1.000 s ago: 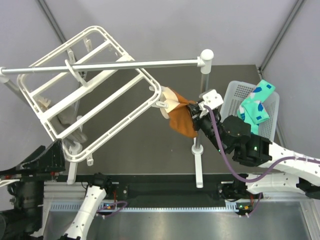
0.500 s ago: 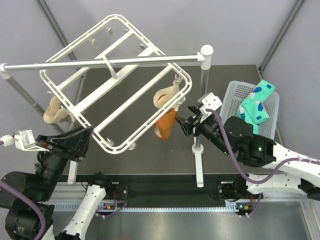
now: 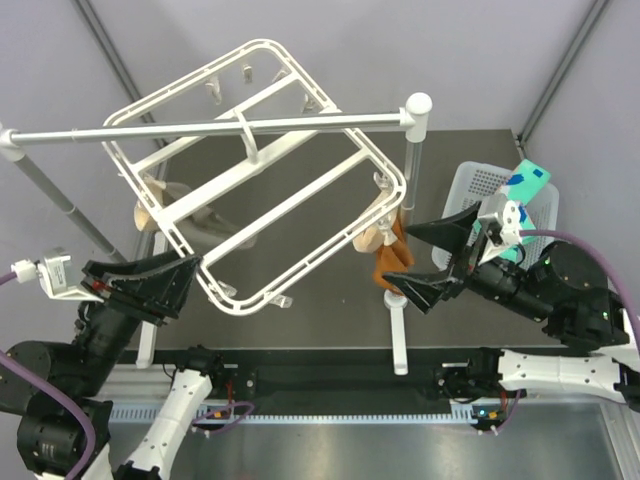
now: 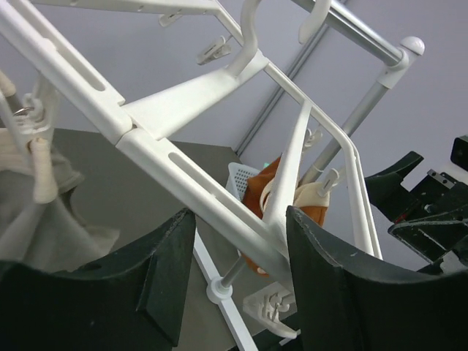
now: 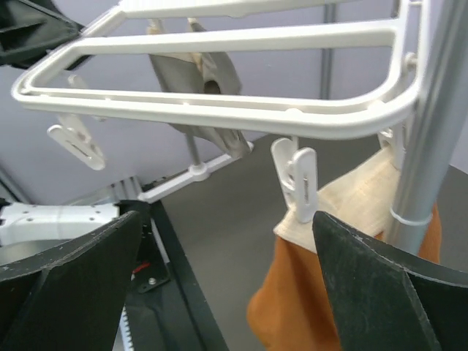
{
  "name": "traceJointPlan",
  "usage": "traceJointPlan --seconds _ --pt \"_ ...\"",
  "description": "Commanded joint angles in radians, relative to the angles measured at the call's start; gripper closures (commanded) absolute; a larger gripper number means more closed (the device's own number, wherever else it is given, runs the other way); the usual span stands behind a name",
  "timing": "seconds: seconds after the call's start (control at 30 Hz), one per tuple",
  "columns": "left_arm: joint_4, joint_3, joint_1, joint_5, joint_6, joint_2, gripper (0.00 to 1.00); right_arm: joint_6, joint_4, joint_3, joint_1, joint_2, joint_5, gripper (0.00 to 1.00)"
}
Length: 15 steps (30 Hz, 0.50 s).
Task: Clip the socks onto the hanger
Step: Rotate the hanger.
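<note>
The white hanger [image 3: 262, 168] hangs tilted from the grey rail. My left gripper [image 3: 190, 283] is open at its near left edge. In the left wrist view a hanger bar [image 4: 183, 183] crosses just beyond the gap of that gripper [image 4: 238, 219]. My right gripper [image 3: 398, 254] is wide open and empty beside a clipped orange sock [image 3: 385, 265]. The right wrist view shows this gripper [image 5: 227, 219] below the hanger's rim [image 5: 219, 117] and a clip [image 5: 300, 179]. The teal socks [image 3: 528, 180] lie in the basket, mostly hidden by my right arm.
The grey rail [image 3: 200, 128] rests on two posts; the right post [image 3: 405, 200] stands between hanger and white basket [image 3: 465, 190]. The clipped orange sock has a beige cuff [image 5: 358, 197]. A grey sock [image 5: 197, 73] and a beige sock [image 3: 150, 212] hang at the hanger's left side.
The hanger swung right and turned on the rail. My right gripper let go of the orange sock, drew back and opened wide. My left arm rose to the hanger's near edge.
</note>
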Motion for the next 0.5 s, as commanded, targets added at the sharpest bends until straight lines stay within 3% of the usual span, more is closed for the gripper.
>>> traceJointPlan --seconds 0.0,0.07,0.1,0.17,0.47 --pt "0.064 -0.005 0.005 0.046 0.006 -0.015 0.41 0.048 -0.018 0.051 -0.011 0.027 -0.139 0.0" --pt "0.064 -0.009 0.005 0.052 0.022 -0.038 0.34 0.073 0.023 0.036 -0.011 0.041 -0.187 0.0" --pt "0.065 -0.017 0.005 0.052 0.028 -0.051 0.26 0.099 0.084 0.017 -0.01 0.047 -0.195 0.0" --pt "0.065 -0.026 0.005 0.034 0.039 -0.09 0.21 0.125 0.138 0.0 -0.011 0.073 -0.184 0.0" --pt "0.028 -0.046 0.005 -0.021 0.069 -0.211 0.24 0.237 0.332 0.036 -0.011 0.214 -0.049 0.01"
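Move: The left fingers are at the hanger's near-left rail, whose middle lies about 2 cm ahead and 2 cm to their right; the grey sock hangs some 10 cm ahead, 2 cm left and 8 cm lower. From the open right hand, the clip holding the orange sock is roughly 4 cm ahead and 3 cm left, near hand height, with the sock about 7 cm below hand level. The stand's post rises some 10 cm straight ahead. The left fingers come free of the hanger's near-left rail, opening wider as that hand draws back about 6 cm and tilts some 10 degrees upward. The right hand, fingers staying wide open, first eases back a little, then sweeps about 7 cm left in under the hanger's right-hand bar towards the orange sock's clip, turning slightly counter-clockwise; one fingertip ends up against the clip and cuff. ##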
